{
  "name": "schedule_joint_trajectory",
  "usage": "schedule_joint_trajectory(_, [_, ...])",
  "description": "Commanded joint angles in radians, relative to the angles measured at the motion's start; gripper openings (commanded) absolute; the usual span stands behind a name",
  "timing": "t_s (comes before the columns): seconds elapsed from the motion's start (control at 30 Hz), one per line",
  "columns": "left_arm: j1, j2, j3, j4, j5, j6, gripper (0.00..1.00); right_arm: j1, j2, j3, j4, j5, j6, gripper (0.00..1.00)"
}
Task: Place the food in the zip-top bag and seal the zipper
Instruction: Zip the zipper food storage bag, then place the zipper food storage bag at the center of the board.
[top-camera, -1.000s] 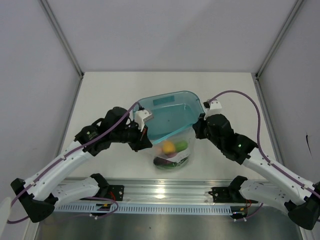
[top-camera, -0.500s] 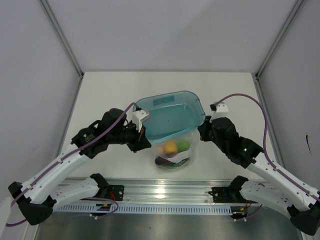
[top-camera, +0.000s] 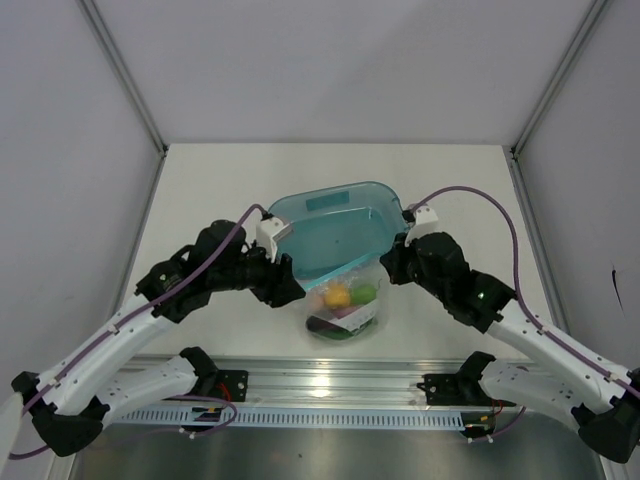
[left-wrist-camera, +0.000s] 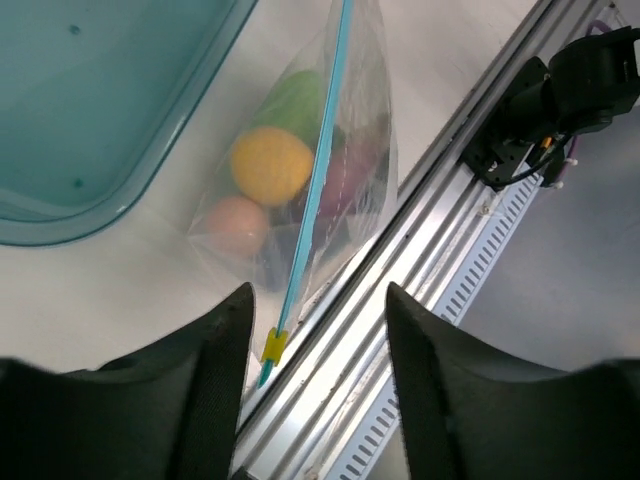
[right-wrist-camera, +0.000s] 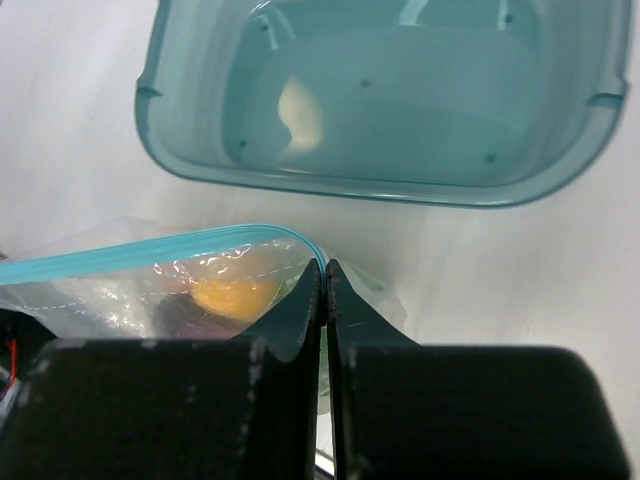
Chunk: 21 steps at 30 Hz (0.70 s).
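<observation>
The clear zip-top bag (top-camera: 346, 304) lies just in front of the tray, holding an orange-yellow ball (left-wrist-camera: 272, 165), a pink ball (left-wrist-camera: 237, 226), a bright green chunk (left-wrist-camera: 300, 100) and the purple eggplant (left-wrist-camera: 347, 175). Its teal zipper (left-wrist-camera: 318, 175) runs along the mouth to a yellow slider (left-wrist-camera: 273, 345). My right gripper (right-wrist-camera: 323, 270) is shut on the zipper's right end (right-wrist-camera: 300, 236); it also shows in the top view (top-camera: 392, 264). My left gripper (left-wrist-camera: 318, 300) is open at the bag's left end, the slider just inside its left finger; in the top view it is left of the bag (top-camera: 290, 287).
The translucent teal tray (top-camera: 390, 215) stands behind the bag, touching it. A pale cream patch (right-wrist-camera: 300, 112) shows in the tray; I cannot tell whether it is an egg or glare. The aluminium rail (left-wrist-camera: 400, 300) runs close along the bag's near side.
Both wrists shifted only slightly. The right gripper stays pinched on the bag's right end, and the bag with its food wobbled a little in place.
</observation>
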Motion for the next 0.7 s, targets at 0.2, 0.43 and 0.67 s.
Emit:
schedule_joint_trajectory(0.2, [-0.001,-0.163,-0.001,0.042,-0.168,-0.012,1.00,-0.061,0.071,0.137,0.005,-0.005,-0.002,0.00])
schedule_joint_trajectory(0.43, [-0.001,-0.214,-0.009,0.055,-0.181,0.002,1.00,-0.240,-0.025,0.222,-0.144,-0.051,0.039,0.00])
schedule_joint_trajectory(0.67, [-0.001,-0.201,-0.033,0.086,-0.144,-0.001,0.99,-0.436,-0.056,0.352,-0.368,0.009,0.053,0.00])
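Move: The shut right fingers still pinch the right end of the bag's zipper. From there the food-filled part hangs about 6 cm left, 5 cm back and 13 cm lower, the tray's middle lies some 16 cm ahead and 7 cm left, and the open table right of the tray is about 12 cm right and 3 cm ahead. At the half-open left fingers the slider end lies level fore-and-aft and sideways, about 2 cm below. Keeping its pinch on the zipper's right end, the right hand eases forward some 3 cm in front of the tray, then sweeps right about 10 cm while climbing 8 cm over the open table, turning roughly 20 degrees clockwise. The left hand, already loosened, spreads its fingers wide and backs off the slider end, up and to the left, its fingertips swinging upward and forward. ##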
